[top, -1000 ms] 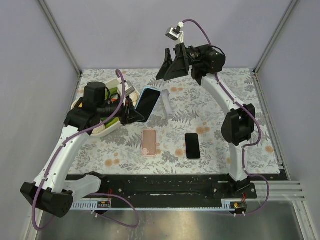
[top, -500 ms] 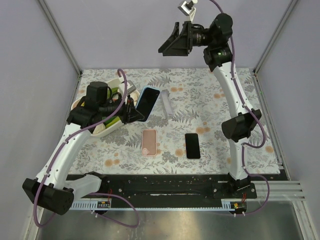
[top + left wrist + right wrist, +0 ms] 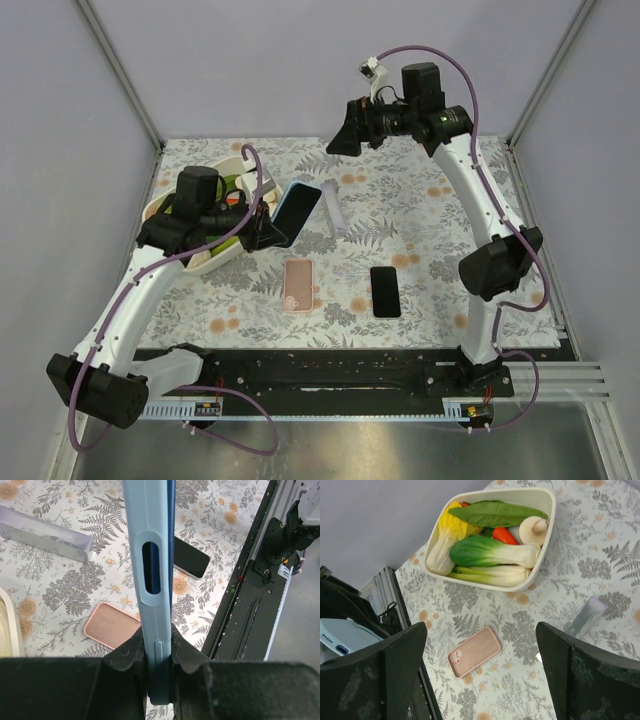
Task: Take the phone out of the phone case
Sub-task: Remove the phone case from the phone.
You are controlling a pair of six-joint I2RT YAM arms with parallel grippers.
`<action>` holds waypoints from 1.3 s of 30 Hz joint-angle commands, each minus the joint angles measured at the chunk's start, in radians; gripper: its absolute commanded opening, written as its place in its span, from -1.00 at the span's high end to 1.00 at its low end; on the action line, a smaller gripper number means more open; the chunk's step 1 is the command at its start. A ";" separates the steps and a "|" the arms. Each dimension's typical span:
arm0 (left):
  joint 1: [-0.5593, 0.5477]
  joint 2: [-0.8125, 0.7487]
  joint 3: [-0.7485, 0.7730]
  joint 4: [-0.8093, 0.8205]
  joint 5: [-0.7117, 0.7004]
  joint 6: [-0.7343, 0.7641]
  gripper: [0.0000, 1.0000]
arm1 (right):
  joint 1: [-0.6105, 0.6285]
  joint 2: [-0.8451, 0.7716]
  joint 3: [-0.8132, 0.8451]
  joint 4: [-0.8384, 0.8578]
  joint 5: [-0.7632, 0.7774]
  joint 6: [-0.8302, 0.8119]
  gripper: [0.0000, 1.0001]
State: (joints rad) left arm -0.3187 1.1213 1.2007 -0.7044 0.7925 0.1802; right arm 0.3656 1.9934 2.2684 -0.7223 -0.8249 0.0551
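Observation:
My left gripper [image 3: 272, 222] is shut on a light blue phone case [image 3: 297, 210] with a dark-screened phone [image 3: 300, 207] in it, held tilted above the table next to the bowl. The left wrist view shows the case [image 3: 152, 580] edge-on, clamped between both black fingers [image 3: 125, 655], with the phone's dark edge [image 3: 171, 530] along its right side. My right gripper [image 3: 345, 138] hangs high over the table's back with its fingers [image 3: 390, 670] wide open and nothing between them.
A pink case [image 3: 298, 284] and a black phone [image 3: 385, 291] lie flat mid-table. A grey bar [image 3: 333, 212] lies just right of the held case. A white bowl [image 3: 158, 207] of vegetables stands at the back left; its rim [image 3: 485, 582] shows in the right wrist view.
My right arm swung: its gripper rose toward the back wall, then came down again, still open. The left gripper kept its hold and barely shifted.

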 commanded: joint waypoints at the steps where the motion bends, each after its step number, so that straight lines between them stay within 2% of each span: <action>1: 0.004 -0.011 0.026 0.004 0.065 0.149 1.00 | 0.016 -0.151 -0.085 -0.017 0.030 -0.061 -0.99; 3: 0.004 -0.008 0.020 -0.007 0.057 0.183 1.00 | 0.033 -0.195 -0.136 -0.046 0.007 -0.116 -0.99; 7: -0.003 -0.003 -0.001 -0.013 0.059 0.257 1.00 | 0.078 -0.315 -0.326 0.013 -0.031 -0.175 -0.99; 12: -0.006 -0.003 -0.029 -0.003 0.083 0.307 1.00 | 0.124 -0.427 -0.461 0.046 -0.050 -0.254 -0.99; 15: -0.008 -0.003 -0.046 0.012 0.080 0.327 1.00 | 0.162 -0.482 -0.513 0.018 0.050 -0.340 -0.99; 18: -0.006 -0.005 -0.050 0.022 0.057 0.337 1.00 | 0.216 -0.542 -0.573 0.011 0.289 -0.435 -0.99; 23: -0.008 -0.008 -0.056 0.051 0.050 0.321 1.00 | 0.230 -0.573 -0.633 0.023 0.452 -0.423 -0.99; 28: -0.006 -0.018 -0.058 0.059 0.065 0.312 1.00 | 0.230 -0.578 -0.644 0.021 0.414 -0.354 -0.99; 31: -0.006 -0.025 -0.061 0.042 0.083 0.335 1.00 | 0.228 -0.550 -0.596 -0.052 0.327 -0.380 -0.99; 34: -0.006 -0.015 -0.049 -0.016 0.128 0.386 1.00 | 0.231 -0.580 -0.648 -0.043 0.218 -0.452 -0.99; 35: -0.008 -0.014 -0.044 -0.038 0.146 0.410 1.00 | 0.236 -0.767 -0.671 -0.033 0.193 -0.471 -0.99; 36: -0.010 -0.011 -0.044 -0.056 0.161 0.426 1.00 | 0.237 -0.607 -0.687 -0.025 0.179 -0.492 -0.97; 39: -0.014 -0.018 -0.050 -0.075 0.192 0.453 1.00 | 0.249 -0.604 -0.702 -0.020 0.156 -0.526 -0.97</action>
State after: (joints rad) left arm -0.3237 1.1286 1.1339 -0.7895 0.8619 0.5533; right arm 0.5995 1.3876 1.5814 -0.7609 -0.5770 -0.3935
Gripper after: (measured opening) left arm 0.198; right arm 0.989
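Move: The blue-cased phone, held by its end in the left fingers, has its middle about 16 cm back from the right hand, 10 cm to its left and 6 cm lower; from the left hand it is some 6 cm right, 4 cm ahead and 2 cm up. On the table about 42 cm below the right hand lie a pink case 16 cm back and 11 cm left, a black phone 17 cm back and 13 cm right, and a clear box 11 cm ahead, 1 cm left. Backwards, fast, the wide-open right hand comes about 16 cm in towards the held phone, pausing midway to dip some 3 cm as its wrist rolls and tips the fingers down. The left hand keeps its grip on the cased phone, sinks about 3.5 cm and turns it clockwise by some 15 degrees. The right fingers stop short, touching nothing. ##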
